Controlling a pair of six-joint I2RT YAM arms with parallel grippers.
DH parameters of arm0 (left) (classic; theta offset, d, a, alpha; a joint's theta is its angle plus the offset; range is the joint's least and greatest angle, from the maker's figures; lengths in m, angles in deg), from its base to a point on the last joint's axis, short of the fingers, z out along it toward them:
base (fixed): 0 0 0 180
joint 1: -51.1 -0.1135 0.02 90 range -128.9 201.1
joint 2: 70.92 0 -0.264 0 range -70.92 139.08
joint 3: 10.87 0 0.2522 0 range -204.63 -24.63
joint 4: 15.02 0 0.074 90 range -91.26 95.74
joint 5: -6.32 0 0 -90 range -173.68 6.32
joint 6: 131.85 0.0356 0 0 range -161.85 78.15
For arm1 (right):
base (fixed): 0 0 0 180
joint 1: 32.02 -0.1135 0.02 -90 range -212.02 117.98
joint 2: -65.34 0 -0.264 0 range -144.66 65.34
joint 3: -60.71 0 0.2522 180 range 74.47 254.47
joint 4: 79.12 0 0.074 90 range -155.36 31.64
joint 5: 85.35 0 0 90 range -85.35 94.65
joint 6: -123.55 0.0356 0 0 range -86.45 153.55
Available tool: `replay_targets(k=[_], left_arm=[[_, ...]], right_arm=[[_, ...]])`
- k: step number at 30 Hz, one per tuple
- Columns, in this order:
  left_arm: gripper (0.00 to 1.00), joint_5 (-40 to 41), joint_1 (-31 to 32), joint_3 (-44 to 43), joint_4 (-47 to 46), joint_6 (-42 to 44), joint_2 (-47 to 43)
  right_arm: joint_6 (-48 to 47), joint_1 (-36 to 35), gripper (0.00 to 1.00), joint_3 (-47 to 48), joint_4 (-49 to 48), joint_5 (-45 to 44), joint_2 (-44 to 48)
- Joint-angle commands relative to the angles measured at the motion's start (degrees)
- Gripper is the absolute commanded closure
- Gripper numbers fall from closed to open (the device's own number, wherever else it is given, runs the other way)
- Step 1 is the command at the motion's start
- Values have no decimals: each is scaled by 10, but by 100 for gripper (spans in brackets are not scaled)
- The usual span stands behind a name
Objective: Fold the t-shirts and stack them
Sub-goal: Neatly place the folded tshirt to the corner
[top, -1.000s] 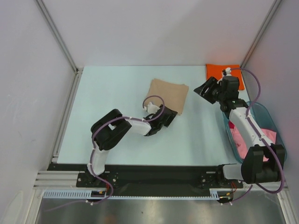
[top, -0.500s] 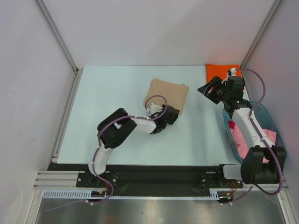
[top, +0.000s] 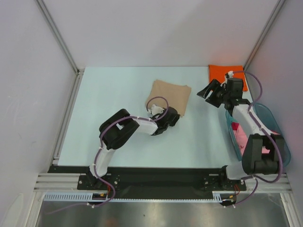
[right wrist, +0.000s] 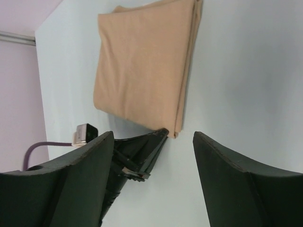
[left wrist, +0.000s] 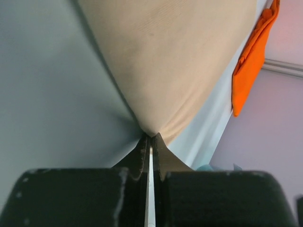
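Observation:
A folded tan t-shirt (top: 169,94) (left wrist: 175,61) (right wrist: 142,71) lies flat in the middle of the table. My left gripper (top: 176,115) (left wrist: 150,136) is shut on its near right corner, and the cloth bunches to a point at the fingertips. An orange t-shirt (top: 221,72) (left wrist: 251,61) lies folded at the back right corner. My right gripper (top: 211,91) (right wrist: 154,137) hovers open and holds nothing, just in front of the orange one, facing the tan one. A pink t-shirt (top: 241,138) sits crumpled in the tub, partly hidden by the right arm.
A translucent teal tub (top: 271,118) stands at the table's right edge beside the right arm. White walls with metal posts (top: 57,33) close in the table at the back and sides. The left arm's black fingers (right wrist: 142,153) show in the right wrist view.
My left gripper has slid up to the tan t-shirt's near right corner and shut on it. The right gripper has opened wider and stayed by the orange t-shirt.

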Motion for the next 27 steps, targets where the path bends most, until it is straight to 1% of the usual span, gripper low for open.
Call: replay_targets(k=[1, 2, 3, 5, 6, 12, 15, 17, 21, 27], left_arm=[[100, -23, -15, 2, -30, 39, -29], [100, -34, -20, 2, -34, 50, -35], [100, -41, -24, -1, -32, 66, -45], [100, -51, -31, 4, -27, 70, -57], [100, -53, -33, 20, -35, 73, -73], [100, -83, -49, 33, -48, 77, -94], [100, -92, -51, 26, -52, 72, -91], [100, -102, -53, 25, -58, 69, -90], [100, -107, -55, 29, -61, 72, -99], [100, -106, -59, 43, -71, 74, -119]], right_arm=[[-24, 21, 26, 26, -45, 63, -56], [-30, 25, 26, 34, -46, 78, -90], [-38, 27, 25, 54, -46, 101, -105], [-43, 38, 25, 75, -41, 129, -138], [-41, 41, 25, 86, -51, 167, -166], [3, 44, 25, 98, -147, 234, -237], [50, 39, 24, 102, -197, 243, -273], [73, 31, 24, 113, -212, 248, -303], [81, 19, 24, 149, -201, 257, -353], [84, 5, 23, 169, -189, 254, -388]])
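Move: My left hand already pinches the near right corner of the tan t-shirt, whose middle lies about 11 cm ahead and 5 cm left of it; the orange t-shirt in the far corner is roughly 24 cm ahead and 34 cm right, about level. My open right hand hovers some 17 cm above the table: the tan t-shirt's middle is about 9 cm ahead and 18 cm left, the orange one 22 cm ahead and 21 cm right. Keeping the corner pinched, I raise my left hand about 5 cm, easing slightly forward and left, then hold it there. Meanwhile I swoop my open right hand down some 11 cm and forward 8 cm, then increasingly left, towards the tan t-shirt's right edge, rolling its left side up and turning counter-clockwise; the fingers stay wide, still short of the cloth. ##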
